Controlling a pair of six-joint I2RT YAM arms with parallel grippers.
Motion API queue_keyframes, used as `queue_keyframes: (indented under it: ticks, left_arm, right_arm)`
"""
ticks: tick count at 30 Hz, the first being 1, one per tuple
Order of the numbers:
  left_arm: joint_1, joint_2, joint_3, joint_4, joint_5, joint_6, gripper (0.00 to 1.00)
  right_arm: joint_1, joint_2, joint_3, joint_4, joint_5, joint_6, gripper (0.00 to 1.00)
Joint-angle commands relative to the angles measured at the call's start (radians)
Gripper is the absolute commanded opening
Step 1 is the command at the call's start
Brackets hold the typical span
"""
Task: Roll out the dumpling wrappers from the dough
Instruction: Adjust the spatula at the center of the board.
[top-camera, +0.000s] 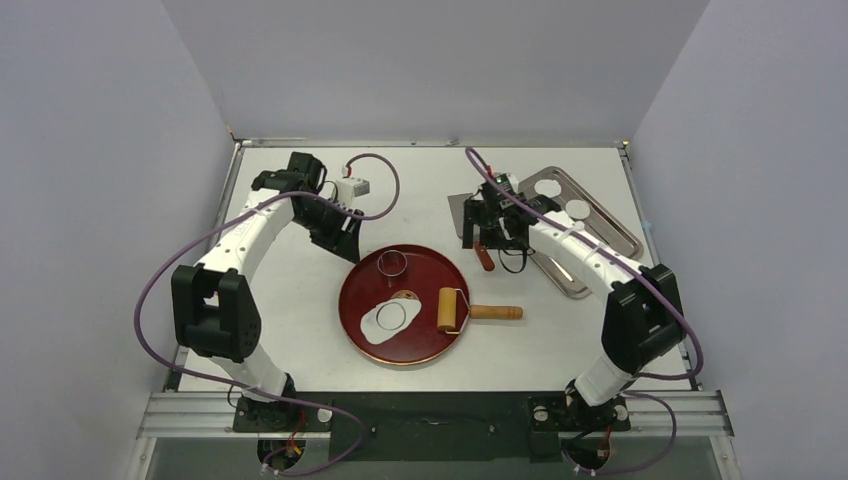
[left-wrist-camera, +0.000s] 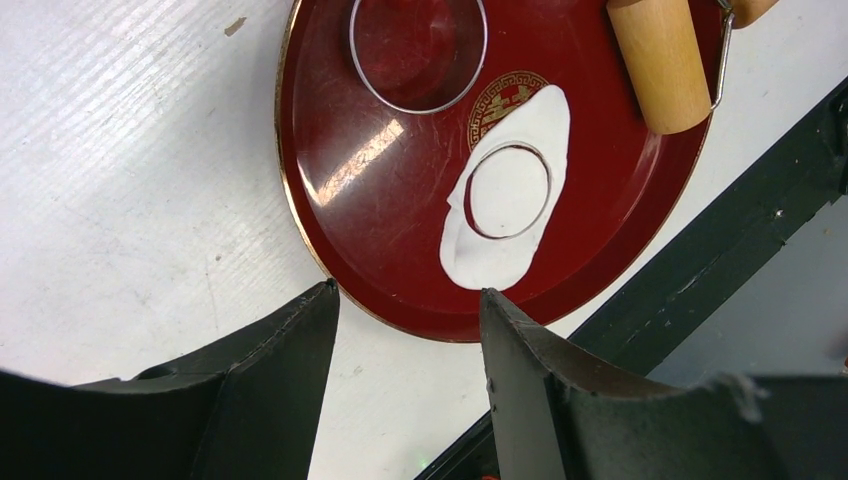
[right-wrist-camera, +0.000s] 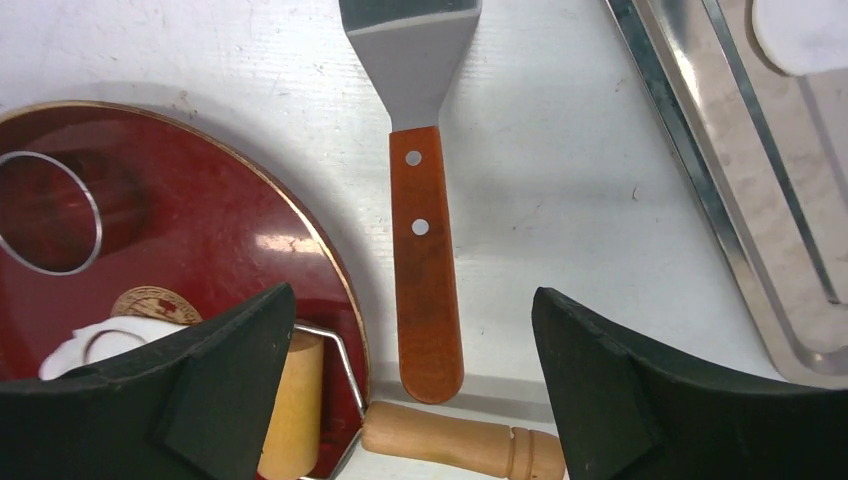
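On the red plate (top-camera: 365, 290) lies the dough (top-camera: 405, 297), a thin white sheet (left-wrist-camera: 540, 115) with one round wrapper (left-wrist-camera: 508, 192) cut inside it. Two more wrappers (top-camera: 547, 187) lie on the metal tray (top-camera: 600, 250). My left gripper (top-camera: 340, 240) hangs open above the plate's far left rim, with nothing between its fingers (left-wrist-camera: 405, 290). My right gripper (top-camera: 490, 235) is wide open (right-wrist-camera: 412, 292) over the brown handle of a spatula (right-wrist-camera: 425, 260). The spatula lies flat on the table, and neither finger touches it.
A wooden roller (top-camera: 452, 310) rests on the plate's right edge, its handle (right-wrist-camera: 460, 440) pointing out onto the table. A metal ring cutter (left-wrist-camera: 418, 50) stands at the back of the plate. The spatula's blade (top-camera: 458, 212) lies left of the metal tray.
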Motion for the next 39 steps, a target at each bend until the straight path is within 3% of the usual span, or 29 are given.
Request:
queue_keyframes:
  ticks: [1,8,30,39]
  left_arm:
    - [0.020,-0.053,-0.025,0.050,-0.002,-0.013,0.52]
    - [0.041,-0.064,-0.066,0.057,0.020,-0.011,0.52]
    - [0.100,-0.051,-0.040,0.047,0.020,0.016,0.52]
    - [0.103,-0.044,-0.053,0.047,0.033,0.011,0.52]
  right_arm:
    - [0.042,0.079,0.062,-0.099,0.172,-0.089,0.83]
    - [0.059,0.171,0.091,-0.092,0.180,-0.099,0.61]
    - [0.064,0.279,0.145,-0.058,0.117,-0.154,0.50]
    - [0.062,0.295,0.144,-0.072,0.142,-0.168,0.20]
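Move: The middle of the spatula's handle lies almost directly beneath my right hand, about 8 cm down, with the blade some 8 cm ahead and 4 cm left of me. The tray's middle is roughly 17 cm to my right and 5 cm ahead. The roller's wooden handle is about 11 cm back and 2 cm right, and the red board's centre 16 cm left and 10 cm back. From my left hand the spatula handle is some 27 cm right and 2 cm ahead, 10 cm lower. I drop my right hand about 7 cm onto the spatula's handle, mostly in one quick plunge, then a short nudge forward and a slower last settle. On the way the wrist swings some 20 degrees so the fingers point more steeply down, and the wide-open fingers close until they pinch the handle from both sides. My empty left hand, fingers still half open, drifts about 3 cm left, away from the board. ##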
